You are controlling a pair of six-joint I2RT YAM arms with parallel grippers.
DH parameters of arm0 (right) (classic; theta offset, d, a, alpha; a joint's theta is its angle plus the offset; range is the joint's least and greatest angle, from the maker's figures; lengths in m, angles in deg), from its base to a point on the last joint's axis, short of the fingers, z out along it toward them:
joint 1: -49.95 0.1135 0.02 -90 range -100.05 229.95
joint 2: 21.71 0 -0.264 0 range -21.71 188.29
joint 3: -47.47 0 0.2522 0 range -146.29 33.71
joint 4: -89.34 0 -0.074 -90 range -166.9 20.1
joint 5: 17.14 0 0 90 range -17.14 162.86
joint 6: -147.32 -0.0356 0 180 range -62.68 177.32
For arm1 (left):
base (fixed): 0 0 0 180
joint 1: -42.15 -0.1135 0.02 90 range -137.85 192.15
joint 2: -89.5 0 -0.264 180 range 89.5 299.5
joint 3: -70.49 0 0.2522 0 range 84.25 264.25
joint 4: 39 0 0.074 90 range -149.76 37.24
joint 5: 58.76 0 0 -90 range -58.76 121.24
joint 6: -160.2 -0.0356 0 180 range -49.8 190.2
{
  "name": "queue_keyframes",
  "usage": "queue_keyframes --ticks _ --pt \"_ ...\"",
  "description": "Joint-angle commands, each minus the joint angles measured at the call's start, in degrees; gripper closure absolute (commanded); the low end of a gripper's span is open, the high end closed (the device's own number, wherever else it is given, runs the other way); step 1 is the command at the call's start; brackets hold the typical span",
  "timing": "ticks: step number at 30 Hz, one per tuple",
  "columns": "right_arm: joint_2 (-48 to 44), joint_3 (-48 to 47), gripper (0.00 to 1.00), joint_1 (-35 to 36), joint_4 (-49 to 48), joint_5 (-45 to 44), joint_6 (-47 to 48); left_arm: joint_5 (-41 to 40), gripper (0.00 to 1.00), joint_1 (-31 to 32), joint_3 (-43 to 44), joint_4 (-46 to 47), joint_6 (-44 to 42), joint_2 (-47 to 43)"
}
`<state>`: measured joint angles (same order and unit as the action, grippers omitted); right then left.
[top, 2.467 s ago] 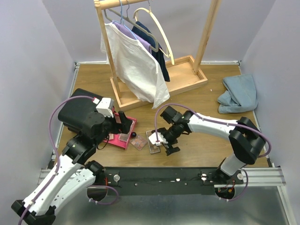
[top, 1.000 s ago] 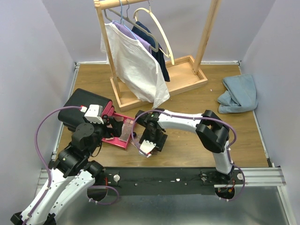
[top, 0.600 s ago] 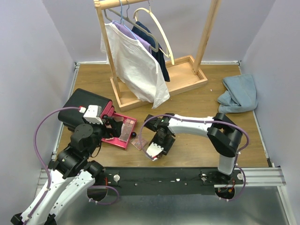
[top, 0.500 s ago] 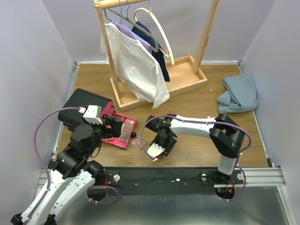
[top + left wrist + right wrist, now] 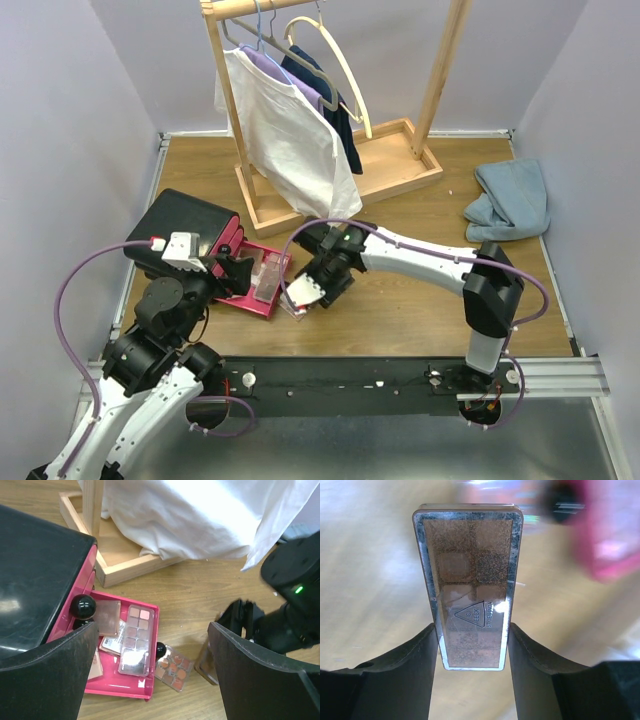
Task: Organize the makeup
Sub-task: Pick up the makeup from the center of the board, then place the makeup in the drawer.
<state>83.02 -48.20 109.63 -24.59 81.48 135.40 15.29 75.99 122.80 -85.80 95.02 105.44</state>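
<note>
My right gripper (image 5: 472, 645) is shut on a brown eyeshadow palette (image 5: 468, 585), gripped by its long edges and held just off the wood. From above, the right gripper (image 5: 302, 290) hangs beside the open pink drawer (image 5: 262, 305). That drawer (image 5: 150, 692) holds a long pink-brown palette (image 5: 136, 640), a square compact (image 5: 108, 617) and more makeup beneath them. An orange-pan palette (image 5: 172, 666) lies on the table next to the drawer. The held palette (image 5: 206, 656) shows edge-on past it. My left gripper (image 5: 152, 675) hovers open and empty above the drawer.
The black case (image 5: 175, 225) stands at the left with its pink drawer pulled out. A wooden clothes rack (image 5: 395, 165) with a white shirt (image 5: 290, 140) fills the back. A blue cloth (image 5: 510, 200) lies at the right. A black knob (image 5: 82, 606) sticks out of the case.
My right gripper closed on the brown palette and carried it left, up beside the pink drawer. The left arm pulled back a little, its gripper still open.
</note>
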Motion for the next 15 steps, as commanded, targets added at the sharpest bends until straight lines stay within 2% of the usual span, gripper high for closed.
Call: queue_keyframes --ticks 1,5,9,15 --pt "1.4 -9.5 0.91 1.2 1.0 -5.0 1.2 -3.2 0.01 -0.4 -0.2 -0.4 0.5 -3.0" --pt "5.1 -14.8 0.91 2.8 -1.6 -8.3 2.4 -3.7 0.01 -0.4 -0.3 -0.4 0.5 -4.0" --pt "10.0 -20.5 0.91 5.0 -4.7 -15.9 4.1 -3.8 0.01 -0.4 -0.3 -0.4 0.6 -3.9" --pt "16.6 -27.2 0.89 7.7 -6.9 -19.2 7.8 -4.4 0.01 -0.5 -0.2 -0.5 0.8 -4.5"
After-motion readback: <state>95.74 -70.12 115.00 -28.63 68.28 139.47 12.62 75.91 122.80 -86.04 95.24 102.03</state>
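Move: The right hand, already holding an eyeshadow palette, is bound for the open pink drawer, its middle about 13 cm to the left, 3 cm ahead and some 5 cm lower. A loose palette lies on the board about 5 cm left, 1 cm back and 7 cm down; the rack's near corner is some 12 cm left and 12 cm ahead. From the left hand the drawer is about 6 cm ahead, straight on, and 21 cm below. Keeping the palette pinched between its fingertips, the right hand carries it about 10 cm left and 5 cm forward towards the open drawer, rising some 6 cm and sinking back about 1 cm near the end. The wrist tilts nearly 20 degrees on the way, swinging the downward fingers forward. ##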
